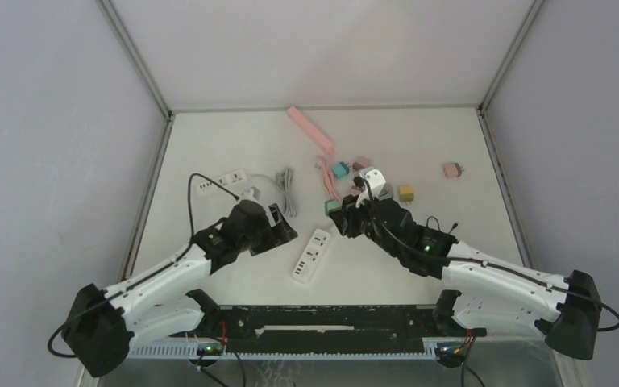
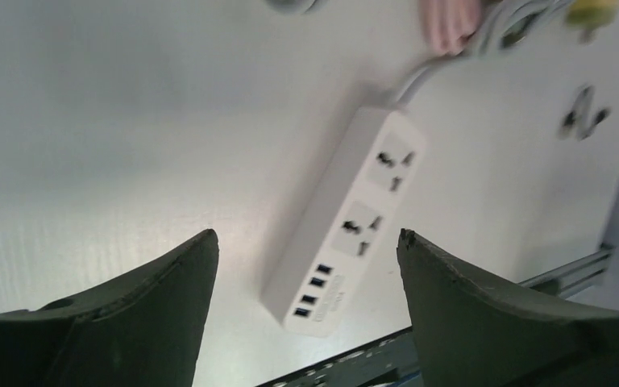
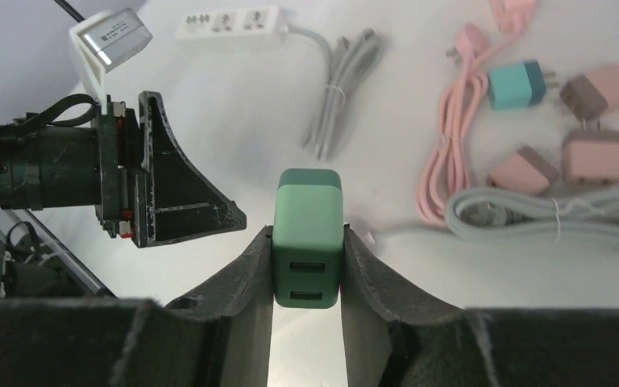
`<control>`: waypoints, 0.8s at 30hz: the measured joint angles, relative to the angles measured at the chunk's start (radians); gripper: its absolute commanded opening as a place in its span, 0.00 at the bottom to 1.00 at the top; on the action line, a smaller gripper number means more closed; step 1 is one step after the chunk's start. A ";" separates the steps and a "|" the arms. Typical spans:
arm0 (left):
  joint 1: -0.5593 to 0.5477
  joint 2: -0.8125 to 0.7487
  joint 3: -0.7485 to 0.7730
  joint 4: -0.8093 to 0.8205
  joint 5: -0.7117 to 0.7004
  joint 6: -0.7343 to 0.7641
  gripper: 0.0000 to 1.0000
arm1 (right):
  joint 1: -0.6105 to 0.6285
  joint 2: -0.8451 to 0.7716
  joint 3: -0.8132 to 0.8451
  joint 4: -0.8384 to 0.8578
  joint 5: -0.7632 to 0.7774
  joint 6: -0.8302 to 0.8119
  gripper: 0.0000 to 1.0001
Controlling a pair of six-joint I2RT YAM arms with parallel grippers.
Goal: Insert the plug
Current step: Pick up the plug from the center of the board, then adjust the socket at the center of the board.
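A green plug (image 3: 307, 234), a boxy adapter with two USB ports facing the camera, is clamped between the fingers of my right gripper (image 3: 307, 232), which is shut on it. In the top view the plug (image 1: 332, 207) sits at the tip of the right gripper (image 1: 346, 216), above and right of the white power strip (image 1: 311, 255). My left gripper (image 2: 306, 235) hangs open beside that strip (image 2: 346, 218), with nothing between its fingers. The strip's two sockets and its USB ports face up. The left gripper (image 1: 278, 230) is just left of the strip.
A second white power strip (image 1: 221, 181) with a coiled grey cable (image 1: 287, 192) lies at the back left. A pink strip (image 1: 310, 129), a pink cable (image 3: 451, 113) and several small adapters, among them teal (image 1: 339, 170), yellow (image 1: 406, 193) and pink (image 1: 452, 170), lie behind the right gripper.
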 measured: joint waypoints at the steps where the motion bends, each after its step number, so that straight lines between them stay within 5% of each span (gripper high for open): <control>1: 0.003 0.034 0.004 -0.010 0.023 0.029 0.83 | -0.001 -0.006 0.005 -0.033 0.005 0.013 0.00; 9: 0.007 0.202 0.025 -0.031 0.183 0.166 0.68 | -0.018 -0.024 0.011 -0.283 0.069 0.168 0.00; 24: 0.001 0.434 0.086 0.064 0.397 0.210 0.52 | -0.116 -0.059 0.028 -0.466 0.016 0.293 0.00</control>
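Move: The white power strip's middle lies about 7 cm back, 7 cm right and 9 cm below the left gripper. The grey cord bundle is some 9 cm straight ahead of that gripper, on the table. From the right gripper, already holding the green plug, the strip is roughly 8 cm back, 6 cm left and 20 cm down. Also 20 cm below the right gripper, the strip's grey coil is 6 cm ahead and 8 cm right, the pink cord 9 cm ahead and 1 cm right. Bring the empty left gripper down about 7 cm, rightward and back onto the power strip's middle, turning clockwise and tipping down while the fingers narrow from wide to half open. Meanwhile carry the held green plug some 7 cm right and 6 cm down with the right gripper, the drop finished before the sideways travel, tipping its fingers about 20 degrees downward. ##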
